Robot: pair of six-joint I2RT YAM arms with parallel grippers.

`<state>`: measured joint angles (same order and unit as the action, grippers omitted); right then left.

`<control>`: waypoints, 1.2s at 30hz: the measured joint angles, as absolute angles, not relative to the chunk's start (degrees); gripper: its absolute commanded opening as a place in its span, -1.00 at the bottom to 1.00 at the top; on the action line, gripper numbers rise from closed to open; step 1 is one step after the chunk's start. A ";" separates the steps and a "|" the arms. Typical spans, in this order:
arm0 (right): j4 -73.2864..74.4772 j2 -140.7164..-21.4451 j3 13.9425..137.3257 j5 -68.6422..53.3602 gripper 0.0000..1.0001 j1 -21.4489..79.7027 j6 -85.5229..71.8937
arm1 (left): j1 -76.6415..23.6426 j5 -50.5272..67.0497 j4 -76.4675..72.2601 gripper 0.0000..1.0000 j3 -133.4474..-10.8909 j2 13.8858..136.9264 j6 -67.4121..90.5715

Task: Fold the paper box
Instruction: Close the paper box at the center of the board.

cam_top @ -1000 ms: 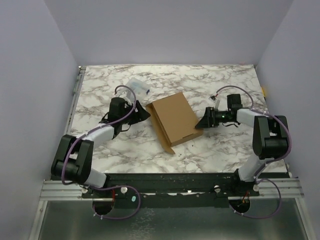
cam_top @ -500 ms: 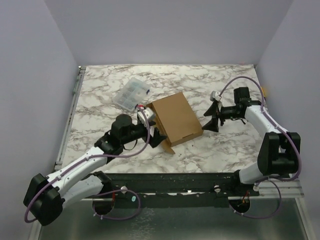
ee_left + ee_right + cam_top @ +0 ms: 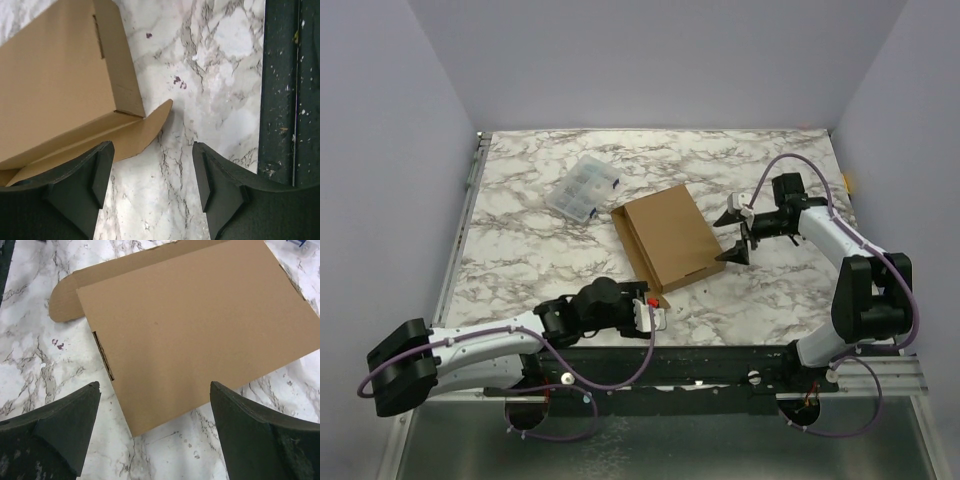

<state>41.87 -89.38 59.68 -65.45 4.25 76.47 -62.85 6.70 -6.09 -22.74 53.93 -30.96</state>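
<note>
The paper box (image 3: 668, 238) lies flat, lid down but left side still open, on the marble table, a brown cardboard rectangle with a rounded flap (image 3: 146, 131) sticking out at its near corner. My left gripper (image 3: 652, 308) is low at the table's near edge, just in front of that corner, open, with only marble between its fingers (image 3: 75, 192). To the right of the box, my right gripper (image 3: 735, 236) stands wide open and points at the right edge. In the right wrist view the box (image 3: 200, 325) fills the top, and its near corner lies between the spread fingers (image 3: 65, 432), untouched.
A small clear plastic compartment case (image 3: 582, 188) sits behind and left of the box. The black rail (image 3: 280, 100) of the table's near edge runs close beside the left gripper. Grey walls enclose the table on three sides.
The left arm has swung from the box's left edge down to the near edge of the table. The right gripper has opened wider and shifted slightly beside the box. The box has not moved.
</note>
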 measured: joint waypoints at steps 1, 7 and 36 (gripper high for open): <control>41.01 -89.38 59.55 -65.41 0.87 4.58 75.94 | -62.96 6.46 -6.09 0.35 -22.74 55.31 -31.77; 38.59 -90.06 59.24 -65.36 0.86 5.80 73.43 | -63.70 5.96 -8.82 0.20 -22.74 62.50 -33.98; 37.41 -91.53 59.24 -65.45 0.85 6.07 70.96 | -68.45 -7.44 -22.90 -0.61 -25.50 80.53 -31.20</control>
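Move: The paper box's long narrow flap runs down its left side, and its free near end lies about 3 cm ahead of the left hand, 4 cm to its right and 7 cm below. The box's middle stands some 17 cm ahead, 7 cm right and 6 cm lower; the clear plastic case is about 28 cm ahead and 13 cm left. From the right hand, that flap end lies roughly 12 cm back, 15 cm left and 8 cm down. The near end of the box's flap is what the left hand comes down over: it sinks some 6.5 cm, quickly at first, while easing about 3 cm to the right and a little forward, fingers tipping about 10 degrees steeper. The partly open fingers close steadily around the flap's end to a narrow gap, one on either side of the cardboard; a firm pinch can't be seen. ##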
